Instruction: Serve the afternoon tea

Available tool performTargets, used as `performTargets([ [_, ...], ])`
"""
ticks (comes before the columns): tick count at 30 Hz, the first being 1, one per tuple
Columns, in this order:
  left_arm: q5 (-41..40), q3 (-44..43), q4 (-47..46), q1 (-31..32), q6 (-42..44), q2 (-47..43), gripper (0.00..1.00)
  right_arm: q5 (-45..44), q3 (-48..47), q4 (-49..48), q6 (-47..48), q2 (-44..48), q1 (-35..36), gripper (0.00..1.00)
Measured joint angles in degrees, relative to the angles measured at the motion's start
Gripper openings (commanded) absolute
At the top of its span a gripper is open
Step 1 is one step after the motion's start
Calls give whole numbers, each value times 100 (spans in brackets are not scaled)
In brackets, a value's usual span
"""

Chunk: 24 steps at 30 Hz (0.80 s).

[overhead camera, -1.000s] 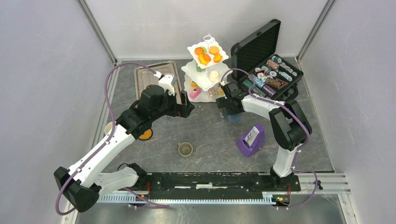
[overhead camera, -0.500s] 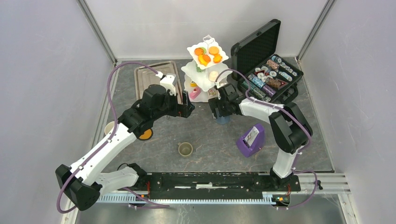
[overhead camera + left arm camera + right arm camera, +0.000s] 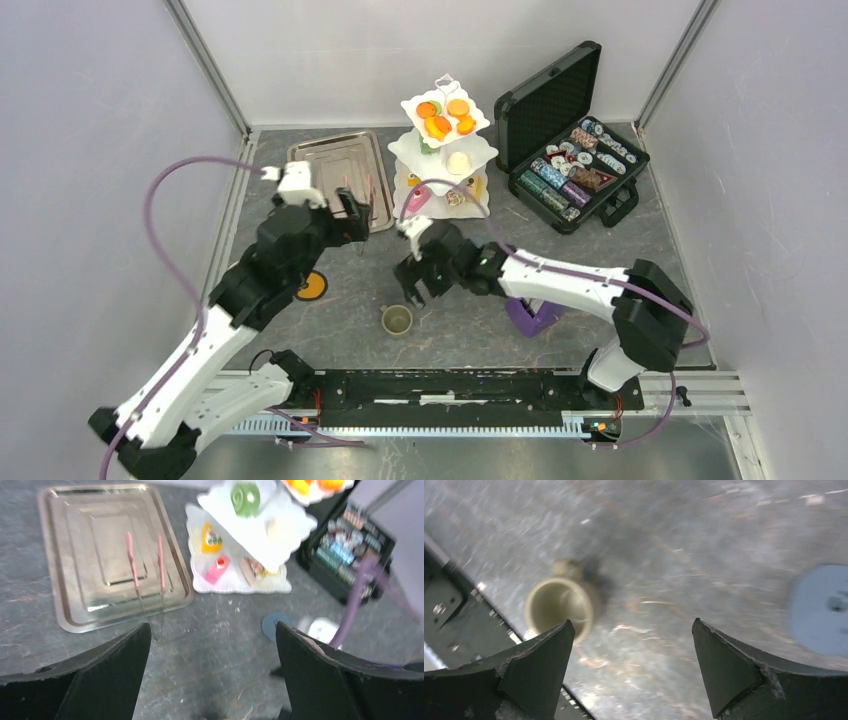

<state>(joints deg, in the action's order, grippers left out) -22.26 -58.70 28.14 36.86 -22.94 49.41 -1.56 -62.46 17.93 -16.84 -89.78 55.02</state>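
The white three-tier stand (image 3: 445,150) stands at the back with orange pastries on its top tier. The left wrist view shows a green pastry (image 3: 245,491) on a higher tier, with an orange wedge (image 3: 211,532) and a pink cake (image 3: 218,567) on the bottom tier. The small olive cup (image 3: 397,319) stands upright near the front. My right gripper (image 3: 413,292) hovers open just behind it, and the cup (image 3: 561,607) sits by its left finger. A blue coaster (image 3: 821,610) lies flat to the right. My left gripper (image 3: 358,215) is open and empty by the tray.
A metal tray (image 3: 340,170) with pink tongs (image 3: 145,560) lies at the back left. An open black case of poker chips (image 3: 575,165) is at the back right. A purple card holder (image 3: 535,315) sits partly under my right arm. An orange coaster (image 3: 312,287) lies left of centre.
My right arm swung from beside the stand toward the front, over the olive cup, and the blue coaster now lies on the table. My left arm drew back to the left.
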Motion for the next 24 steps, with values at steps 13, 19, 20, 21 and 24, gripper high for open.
performTargets([
  [13, -1054, 752, -870, 2, -98, -1580, 100, -339, -474, 345, -205, -1368, 1126, 36],
  [19, -1067, 752, -809, 2, -98, -1403, 100, -789, -730, 518, -105, -1456, 1246, 0],
  [20, -1067, 752, -811, 2, -98, -1403, 100, -848, -726, 553, -103, -1423, 1215, 0],
  [21, -1067, 752, -813, 2, -98, -1403, 100, -892, -723, 586, -90, -1384, 1156, 0],
  [24, -1064, 752, -815, 2, -98, -1370, 100, -1010, -605, 603, -74, -1126, 778, 0],
])
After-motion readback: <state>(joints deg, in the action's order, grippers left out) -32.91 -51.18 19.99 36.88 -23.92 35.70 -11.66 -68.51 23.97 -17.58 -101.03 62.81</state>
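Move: The mug stands about 8 cm back and 6 cm to the left of the right gripper, its middle some 8 cm below. The orange coaster lies about level with that gripper and 25 cm to its left; the blue lid is 11 cm ahead and 17 cm right, the purple stand 4 cm back and 25 cm right. From the left gripper the mug is roughly 10 cm back, 8 cm right and 26 cm down. Bring the open right gripper about 7 cm down and 7 cm back and left to the mug, shut the fingers on its forward-right rim, then draw the pinched mug some 4 cm forward and a little right, rising slightly. Meanwhile pull the empty left gripper away, 5 cm left and 4 cm up, open, tilting its fingers up. ##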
